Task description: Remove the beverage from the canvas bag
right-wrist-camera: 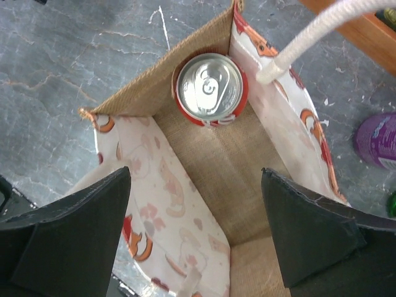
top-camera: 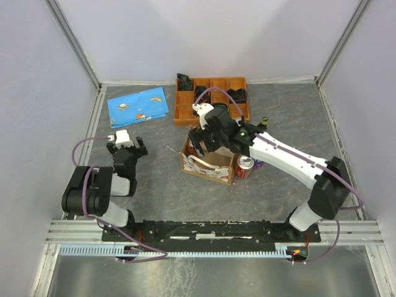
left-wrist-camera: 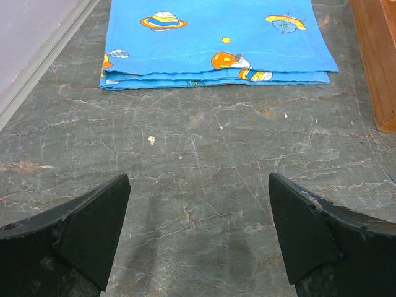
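Observation:
The canvas bag [top-camera: 213,166] stands upright mid-table, cream with a red print and a tan inside [right-wrist-camera: 223,161]. In the right wrist view a red beverage can [right-wrist-camera: 210,88] with a silver top stands upright in the bag's far corner; the top view shows part of it beside my right gripper. My right gripper [right-wrist-camera: 195,179] hangs open over the bag's mouth [top-camera: 204,145], nothing between its fingers, the can ahead of them. A cream rope handle [right-wrist-camera: 309,40] rises beside the can. My left gripper [left-wrist-camera: 198,185] is open and empty over bare table, left of the bag [top-camera: 127,148].
Another red can [top-camera: 245,166] stands just outside the bag's right side, with a purple container [right-wrist-camera: 378,139] next to it. An orange compartment tray [top-camera: 185,113] sits at the back. A folded blue printed cloth [left-wrist-camera: 216,40] lies at the back left.

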Action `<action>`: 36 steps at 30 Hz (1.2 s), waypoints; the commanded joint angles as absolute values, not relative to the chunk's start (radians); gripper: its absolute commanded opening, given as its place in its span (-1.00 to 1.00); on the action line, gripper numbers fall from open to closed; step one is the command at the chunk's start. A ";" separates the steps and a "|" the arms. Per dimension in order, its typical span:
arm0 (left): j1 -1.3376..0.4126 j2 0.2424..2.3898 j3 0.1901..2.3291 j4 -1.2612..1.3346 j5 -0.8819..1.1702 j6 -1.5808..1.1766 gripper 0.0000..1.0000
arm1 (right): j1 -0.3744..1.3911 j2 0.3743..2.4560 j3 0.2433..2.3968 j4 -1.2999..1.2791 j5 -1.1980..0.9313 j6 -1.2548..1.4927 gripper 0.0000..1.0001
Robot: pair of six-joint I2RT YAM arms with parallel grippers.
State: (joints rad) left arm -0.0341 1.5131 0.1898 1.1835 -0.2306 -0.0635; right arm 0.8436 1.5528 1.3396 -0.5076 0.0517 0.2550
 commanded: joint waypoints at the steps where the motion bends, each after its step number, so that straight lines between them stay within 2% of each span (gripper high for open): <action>1: -0.032 1.516 0.210 1.223 -0.239 -0.059 0.99 | 0.845 1.640 1.434 -0.469 0.072 0.210 0.86; 12: -0.032 1.516 0.210 1.223 -0.240 -0.059 0.99 | 0.846 1.823 1.523 -0.442 0.110 0.176 0.97; 23: -0.032 1.516 0.210 1.222 -0.240 -0.059 0.99 | 0.845 1.902 1.546 -0.407 0.118 0.163 0.97; 27: -0.033 1.516 0.210 1.222 -0.241 -0.059 0.99 | 0.845 1.932 1.558 -0.402 0.120 0.163 0.91; 30: -0.033 1.516 0.210 1.222 -0.239 -0.059 0.99 | 0.845 1.948 1.564 -0.399 0.124 0.163 0.81; 36: -0.032 1.516 0.210 1.222 -0.239 -0.059 0.99 | 0.845 1.983 1.586 -0.394 0.119 0.140 0.29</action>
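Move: The last red can, in the bag's far-left corner, is about 7 cm ahead of the right hand, 5 cm left and 12 cm below. From that hand the canvas bag's middle lies 3 cm ahead and 1 cm right, the removed red can 1 cm back and 14 cm right, and the purple can 14 cm ahead and 12 cm right. From the left hand the last can lies roughly 26 cm right, level ahead. Right hand sinks some 10 cm, forward and left into the bag, fingers starting to close around the last can. ##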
